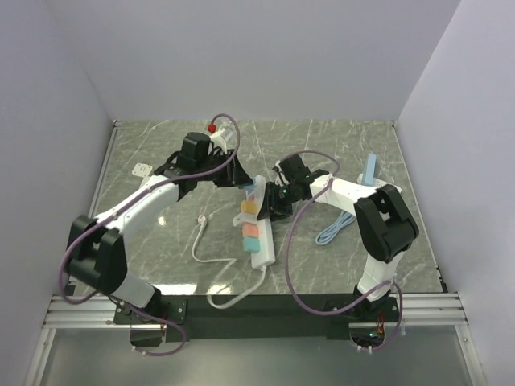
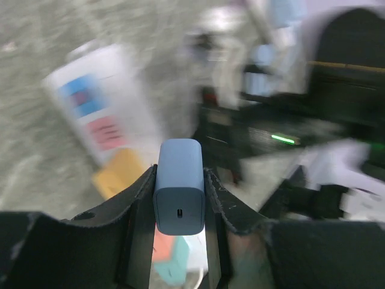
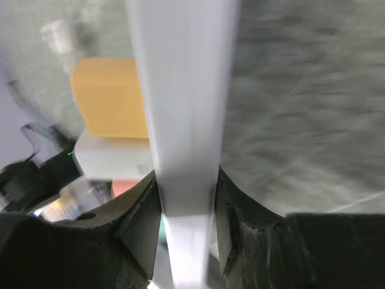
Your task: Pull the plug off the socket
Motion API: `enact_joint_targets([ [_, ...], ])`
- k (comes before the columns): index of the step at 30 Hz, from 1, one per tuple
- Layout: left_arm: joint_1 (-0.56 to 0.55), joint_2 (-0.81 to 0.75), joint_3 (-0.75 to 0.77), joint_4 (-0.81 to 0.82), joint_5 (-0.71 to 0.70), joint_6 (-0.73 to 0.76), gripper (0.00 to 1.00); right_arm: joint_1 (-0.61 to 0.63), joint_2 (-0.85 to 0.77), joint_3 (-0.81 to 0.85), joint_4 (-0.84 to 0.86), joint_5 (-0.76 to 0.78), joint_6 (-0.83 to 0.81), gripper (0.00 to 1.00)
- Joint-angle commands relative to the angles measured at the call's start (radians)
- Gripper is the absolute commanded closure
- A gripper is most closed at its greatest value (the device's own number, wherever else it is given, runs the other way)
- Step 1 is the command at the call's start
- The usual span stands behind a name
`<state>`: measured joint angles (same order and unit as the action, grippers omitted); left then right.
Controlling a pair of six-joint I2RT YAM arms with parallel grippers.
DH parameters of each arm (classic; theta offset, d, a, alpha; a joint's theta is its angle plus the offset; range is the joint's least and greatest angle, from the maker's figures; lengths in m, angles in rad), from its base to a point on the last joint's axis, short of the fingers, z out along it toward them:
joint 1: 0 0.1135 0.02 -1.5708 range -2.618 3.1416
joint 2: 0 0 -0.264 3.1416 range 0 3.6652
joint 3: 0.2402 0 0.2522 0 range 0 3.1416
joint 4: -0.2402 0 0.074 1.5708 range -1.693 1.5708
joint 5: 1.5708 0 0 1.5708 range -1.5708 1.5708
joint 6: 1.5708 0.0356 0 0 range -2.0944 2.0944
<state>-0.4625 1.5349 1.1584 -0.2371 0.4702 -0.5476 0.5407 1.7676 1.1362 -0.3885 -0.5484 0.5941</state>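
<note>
The socket (image 1: 261,245) is a long white power strip with yellow, pink and teal covers, lying mid-table. My left gripper (image 2: 179,208) is shut on the plug (image 2: 179,180), a blue-grey charger block, over the strip's far end (image 2: 99,99). The plug's front end is hidden, but it is held clear above the strip and no longer sits in an outlet. My right gripper (image 3: 185,208) is shut across the socket's white body (image 3: 183,108), beside an orange cover (image 3: 111,96). In the top view, the left gripper (image 1: 248,185) and right gripper (image 1: 273,207) meet at the strip's far half.
The strip's thin white cord (image 1: 233,293) loops toward the near edge. A loose white cable (image 1: 201,233) lies to its left and a coiled blue cable (image 1: 332,231) to its right. A white adapter (image 1: 142,170) and a blue block (image 1: 369,170) sit farther out.
</note>
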Motion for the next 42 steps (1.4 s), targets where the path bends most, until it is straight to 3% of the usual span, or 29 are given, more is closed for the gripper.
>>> enact_joint_targets([
  [1, -0.002, -0.102, -0.026, 0.209, 0.155, -0.068, 0.99, -0.019, 0.033, -0.024, 0.014, 0.062, -0.022, 1.0],
  [4, 0.004, -0.101, -0.032, 0.199, 0.156, -0.057, 0.99, -0.021, 0.035, -0.018, 0.016, 0.048, -0.033, 1.0],
  [8, 0.03, -0.096, 0.011, 0.041, 0.009, -0.006, 1.0, -0.019, 0.018, -0.01, 0.008, 0.054, -0.045, 1.0],
  [13, 0.198, -0.087, -0.009, -0.069, -0.183, 0.037, 1.0, -0.019, -0.003, -0.009, 0.011, 0.042, -0.043, 1.0],
  [20, 0.484, 0.066, -0.037, -0.062, -0.174, 0.081, 1.0, -0.019, -0.057, -0.015, 0.008, 0.025, -0.033, 1.0],
  [27, 0.59, 0.194, -0.011, -0.027, -0.151, 0.074, 0.98, -0.019, -0.114, -0.009, -0.004, 0.002, -0.039, 1.0],
  [28, 0.602, 0.208, -0.005, -0.025, -0.151, 0.069, 0.93, -0.019, -0.117, -0.007, -0.007, 0.001, -0.04, 1.0],
  [31, 0.627, 0.255, 0.024, -0.031, -0.173, 0.057, 0.89, -0.019, -0.125, -0.004, -0.012, -0.001, -0.043, 1.0],
  [36, 0.665, 0.307, 0.072, -0.031, -0.199, 0.046, 0.68, -0.018, -0.129, 0.0, -0.016, -0.005, -0.042, 1.0],
  [39, 0.683, 0.318, 0.086, -0.03, -0.186, 0.034, 0.52, -0.019, -0.131, 0.005, -0.019, -0.005, -0.045, 1.0],
  [42, 0.69, 0.292, 0.077, -0.016, -0.191, 0.02, 0.27, -0.018, -0.135, 0.01, -0.023, -0.005, -0.045, 1.0],
])
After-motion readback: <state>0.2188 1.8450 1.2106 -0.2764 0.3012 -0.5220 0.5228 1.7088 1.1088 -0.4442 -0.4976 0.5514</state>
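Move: The light blue plug is already off the strip, in the left fingers, and bound for the dark blue plug on the table, about 28 cm to that hand's left, 9 ahead and some 15 below. The white plug lies about 9 cm left of that dark blue plug and 5 farther out; the pink plug lies 10 left of it and 7 nearer. From the right hand, gripping the strip, the dark blue plug is roughly 33 cm left, 14 ahead. The light blue plug, still pinched, is first lifted clear of the strip by about 5 cm, then the left hand swings it some 30 cm left and 11 forward, sinking as it goes and turning about 45 degrees counter-clockwise, and opens low over the dark blue plug. The right hand keeps its grip on the strip, dipping a little, then rising and easing 2 cm right. ##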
